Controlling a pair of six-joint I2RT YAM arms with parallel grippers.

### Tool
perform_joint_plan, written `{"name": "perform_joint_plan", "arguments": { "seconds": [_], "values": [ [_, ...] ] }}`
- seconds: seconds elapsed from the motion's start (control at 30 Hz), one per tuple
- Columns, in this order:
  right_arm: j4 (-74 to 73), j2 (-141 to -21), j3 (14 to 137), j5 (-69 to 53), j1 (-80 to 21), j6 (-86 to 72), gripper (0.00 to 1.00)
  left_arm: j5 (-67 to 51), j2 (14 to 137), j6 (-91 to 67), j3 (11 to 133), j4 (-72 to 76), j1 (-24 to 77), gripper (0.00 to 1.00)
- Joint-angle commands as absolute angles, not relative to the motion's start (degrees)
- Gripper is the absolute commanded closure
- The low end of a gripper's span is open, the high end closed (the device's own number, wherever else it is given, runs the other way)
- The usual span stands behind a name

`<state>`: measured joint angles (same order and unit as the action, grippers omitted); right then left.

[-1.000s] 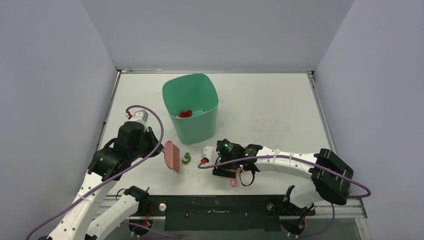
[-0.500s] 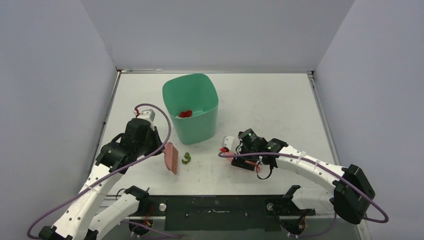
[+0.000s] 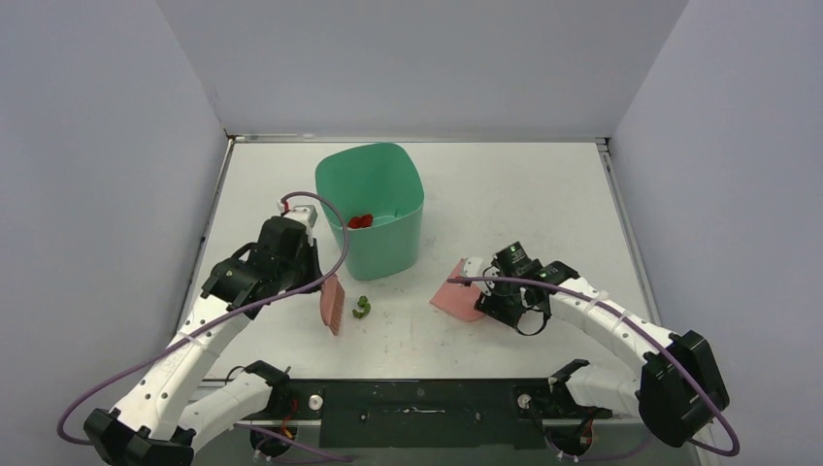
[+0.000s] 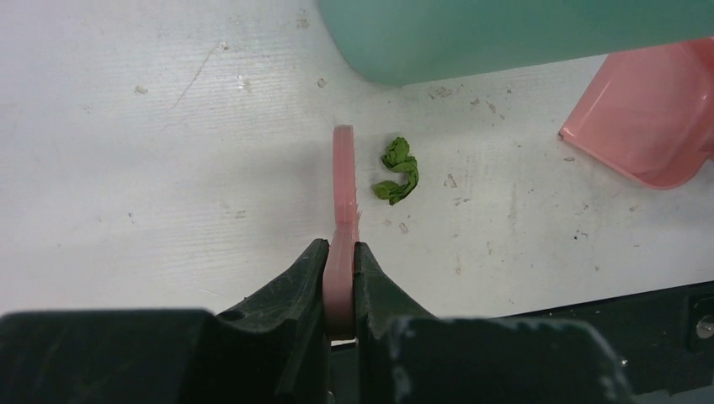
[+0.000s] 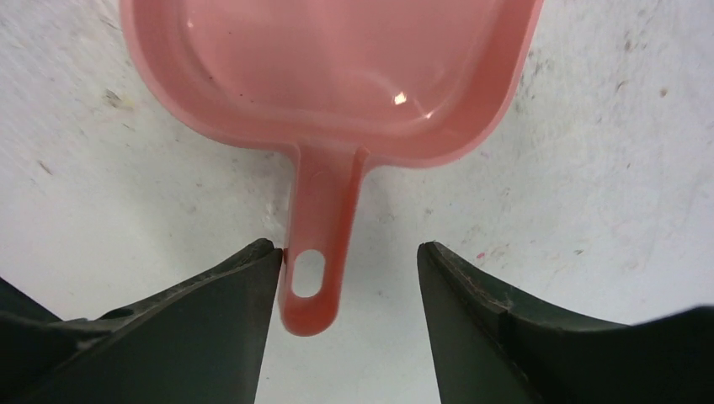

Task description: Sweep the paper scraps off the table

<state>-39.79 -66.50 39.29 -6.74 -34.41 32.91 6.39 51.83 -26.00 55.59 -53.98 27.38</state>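
Observation:
An olive green paper scrap (image 3: 361, 308) (image 4: 397, 171) lies on the white table (image 3: 524, 204), just right of the pink brush (image 3: 332, 303) (image 4: 343, 185). My left gripper (image 3: 309, 280) (image 4: 340, 252) is shut on the brush's handle, with the brush standing on edge. The pink dustpan (image 3: 454, 295) (image 5: 328, 67) (image 4: 648, 118) lies flat, right of the scrap. My right gripper (image 3: 493, 294) (image 5: 349, 257) stands open around the dustpan's handle (image 5: 318, 227); the left finger touches it and the right finger is apart from it. A red scrap (image 3: 361, 221) sits inside the bin.
The green bin (image 3: 374, 209) (image 4: 505, 34) stands upright behind the scrap and the brush, close to my left wrist. The table's metal edge and the arm bases run along the near side. Grey walls close in the left, back and right.
My right arm swung right to the dustpan, which now lies flat on the table. My left arm carried the brush slightly farther back. The green scrap has not moved.

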Motion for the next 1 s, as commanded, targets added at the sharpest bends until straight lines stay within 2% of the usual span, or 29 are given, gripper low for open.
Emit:
{"name": "perform_joint_plan", "arguments": {
  "seconds": [0.0, 0.1, 0.2, 0.33, 0.43, 0.63, 0.8, 0.97],
  "values": [
    [-40.72, -66.65, 38.12, -11.2, -29.59, 36.14, 0.41, 8.09, 53.99, -21.22, 60.23, -52.94, 28.35, 1.0],
    [-40.67, -66.62, 37.89, -12.46, -27.78, 36.85, 0.46, 9.56, 56.1, -19.71, 60.87, -53.49, 29.71, 1.0],
    [-41.33, -66.9, 37.79, -13.3, -27.04, 37.57, 0.56, 11.72, 57.83, -18.14, 61.59, -53.86, 31.48, 1.0],
    [-43.75, -67.17, 38.33, -13.71, -26.81, 39.91, 0.8, 14.06, 59.79, -16.49, 61.68, -52.79, 34.29, 1.0],
    [-46.72, -66.11, 39.52, -14.47, -26.8, 43.06, 0.88, 15.76, 60.82, -15.11, 61.17, -50.83, 36.57, 1.0],
    [-54.26, -64.1, 43.98, -19.89, -28.33, 48.99, 0.92, 19.0, 64.1, -13.78, 60.05, -46.96, 41.76, 1.0],
    [-55.38, -65.71, 45.2, -16.73, -33.0, 47.73, 0.92, 20.31, 67.61, -16.18, 59.0, -44.3, 45.91, 1.0],
    [-53.34, -67.92, 44.69, -15.37, -36.45, 44.2, 0.91, 20.47, 70.29, -25.57, 60.22, -44.49, 49.79, 1.0]
  ]
}}
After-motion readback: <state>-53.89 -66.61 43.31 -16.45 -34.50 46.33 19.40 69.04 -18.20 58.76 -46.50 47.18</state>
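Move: The left hand holds the brush; the green paper scrap lies about 4 cm to its right, 1 cm farther out and some 15 cm below, with the bin about 12 cm ahead and 7 cm right. The dustpan's middle is roughly 22 cm to this hand's right and 3 cm ahead. From the right hand, open around its handle, the dustpan's middle lies about 3 cm ahead, 5 cm left and 2 cm below, the scrap some 23 cm left and level. Keeping its grip on the brush, the left hand first eases forward, then swings right about 7 cm in all while sinking 3 cm, its left side rolling up and the wrist turning clockwise nearly 20 degrees, to bring the bristles against the green scrap from its left. The right hand slips 2 cm right and a little down, closes its fingers on the dustpan's handle, then draws the pan back about 4 cm, easing left and rising slightly as it turns it counter-clockwise some 15 degrees. ##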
